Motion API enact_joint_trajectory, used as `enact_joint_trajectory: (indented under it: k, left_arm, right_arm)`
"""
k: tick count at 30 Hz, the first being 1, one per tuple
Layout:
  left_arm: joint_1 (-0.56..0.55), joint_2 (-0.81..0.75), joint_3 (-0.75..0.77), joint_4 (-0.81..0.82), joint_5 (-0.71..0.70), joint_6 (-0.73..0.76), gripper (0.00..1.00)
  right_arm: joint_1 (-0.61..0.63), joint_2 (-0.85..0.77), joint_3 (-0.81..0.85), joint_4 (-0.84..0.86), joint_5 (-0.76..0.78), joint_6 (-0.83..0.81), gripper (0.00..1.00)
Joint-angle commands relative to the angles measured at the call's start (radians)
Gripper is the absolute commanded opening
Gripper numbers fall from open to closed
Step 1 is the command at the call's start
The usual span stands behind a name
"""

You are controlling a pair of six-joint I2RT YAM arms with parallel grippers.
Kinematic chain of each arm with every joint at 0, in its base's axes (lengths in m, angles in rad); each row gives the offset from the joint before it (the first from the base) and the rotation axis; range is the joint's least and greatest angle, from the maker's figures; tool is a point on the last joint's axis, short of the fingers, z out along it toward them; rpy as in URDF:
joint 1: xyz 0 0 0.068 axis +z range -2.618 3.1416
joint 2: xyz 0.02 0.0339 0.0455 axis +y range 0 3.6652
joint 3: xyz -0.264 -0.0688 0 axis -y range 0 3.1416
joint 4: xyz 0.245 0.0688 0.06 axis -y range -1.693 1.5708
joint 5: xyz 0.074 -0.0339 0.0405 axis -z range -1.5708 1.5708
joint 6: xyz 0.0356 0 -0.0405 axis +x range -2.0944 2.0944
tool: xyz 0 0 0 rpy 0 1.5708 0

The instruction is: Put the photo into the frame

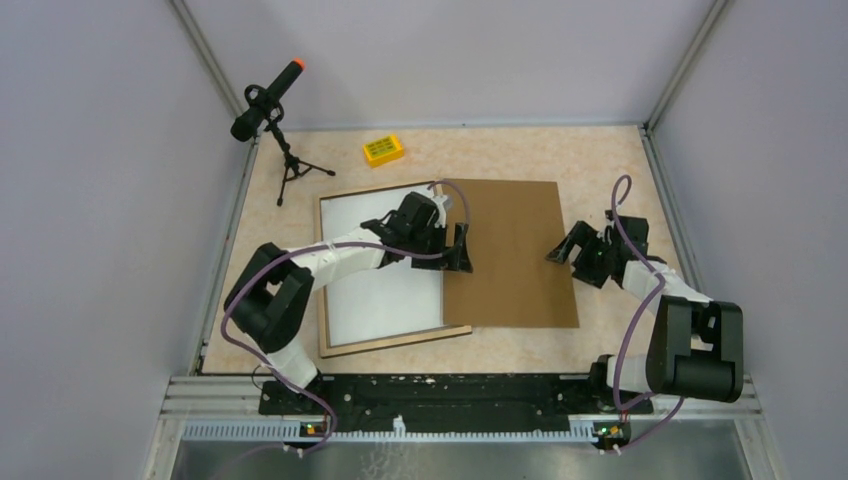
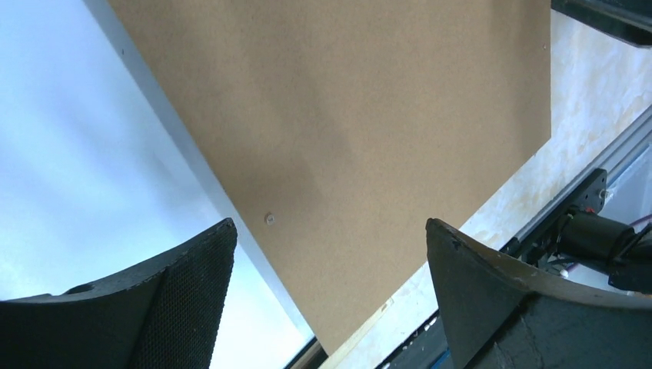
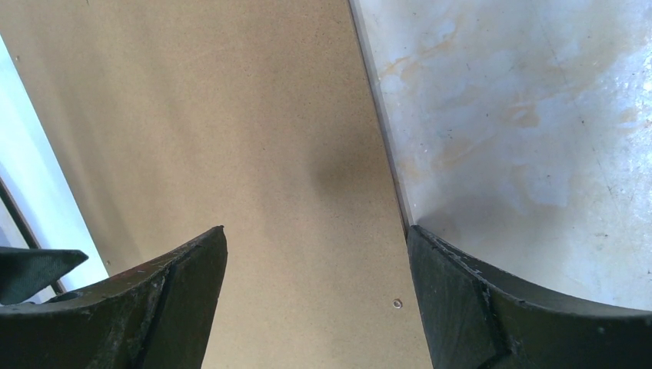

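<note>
The frame point(image 1: 395, 341) lies flat at the table's left-centre, its light wood edge point(image 2: 357, 334) showing. Inside it lies the photo point(image 1: 380, 290), plain white side up point(image 2: 92, 169). A brown hardboard sheet point(image 1: 515, 270) lies to the right and covers the frame's right strip. My left gripper point(image 1: 462, 250) hovers open over the hardboard's left edge point(image 2: 369, 115), with nothing between its fingers point(image 2: 330, 223). My right gripper point(image 1: 565, 258) stands open at the hardboard's right edge point(image 3: 231, 115), one finger over the sheet and one at its rim point(image 3: 316, 228), holding nothing.
A telescope on a small tripod point(image 1: 268, 100) stands at the back left. A yellow box point(image 1: 383, 150) lies near the back wall. Grey walls enclose the marbled table point(image 3: 523, 115), and a black rail point(image 1: 450, 400) runs along the near edge.
</note>
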Motion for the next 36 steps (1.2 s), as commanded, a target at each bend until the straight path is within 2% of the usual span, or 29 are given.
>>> enact_joint_trajectory:
  k: [1, 6, 10, 15, 21, 25, 29, 32, 36]
  left_arm:
    - [-0.002, -0.126, -0.064, 0.093, -0.049, -0.013, 0.94]
    - [0.014, -0.161, -0.141, 0.154, -0.026, -0.091, 0.88]
    - [0.015, -0.216, -0.281, 0.316, -0.045, -0.155, 0.8]
    - [0.017, -0.198, -0.32, 0.36, -0.033, -0.178, 0.7]
    - [0.044, -0.142, -0.364, 0.47, 0.08, -0.234, 0.56]
    - [0.047, -0.119, -0.369, 0.475, 0.092, -0.249, 0.56]
    - [0.047, -0.147, -0.383, 0.463, 0.043, -0.226, 0.56]
    - [0.046, -0.155, -0.389, 0.444, 0.015, -0.212, 0.6]
    - [0.047, -0.129, -0.397, 0.471, 0.046, -0.221, 0.61]
  right_arm:
    - [0.013, -0.001, -0.016, -0.042, -0.005, -0.023, 0.86]
    - [0.012, -0.005, -0.006, -0.047, -0.001, -0.03, 0.86]
    - [0.013, -0.007, -0.001, -0.049, -0.008, -0.029, 0.86]
    - [0.013, -0.012, 0.005, -0.055, -0.008, -0.033, 0.86]
    - [0.013, -0.014, 0.004, -0.054, -0.014, -0.034, 0.86]
    - [0.013, -0.017, 0.001, -0.051, -0.017, -0.032, 0.86]
    - [0.013, -0.017, 0.001, -0.052, -0.015, -0.034, 0.86]
    - [0.013, -0.012, -0.001, -0.048, -0.015, -0.034, 0.86]
    - [0.013, -0.008, -0.004, -0.045, -0.019, -0.035, 0.86]
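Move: The brown backing board's middle lies about 10 cm right of the left hand, level with it and some 6 cm lower; its left edge sits about 3 cm to that hand's left. The white-backed photo and the frame round it are centred roughly 14 cm left and 2 cm back. From the right hand, the board's middle is about 12 cm left, 1 cm ahead and 2 cm down. The left hand rises 2 cm, then sinks 4, shifting back-left towards the backing board's left edge, fingers part-closing. ##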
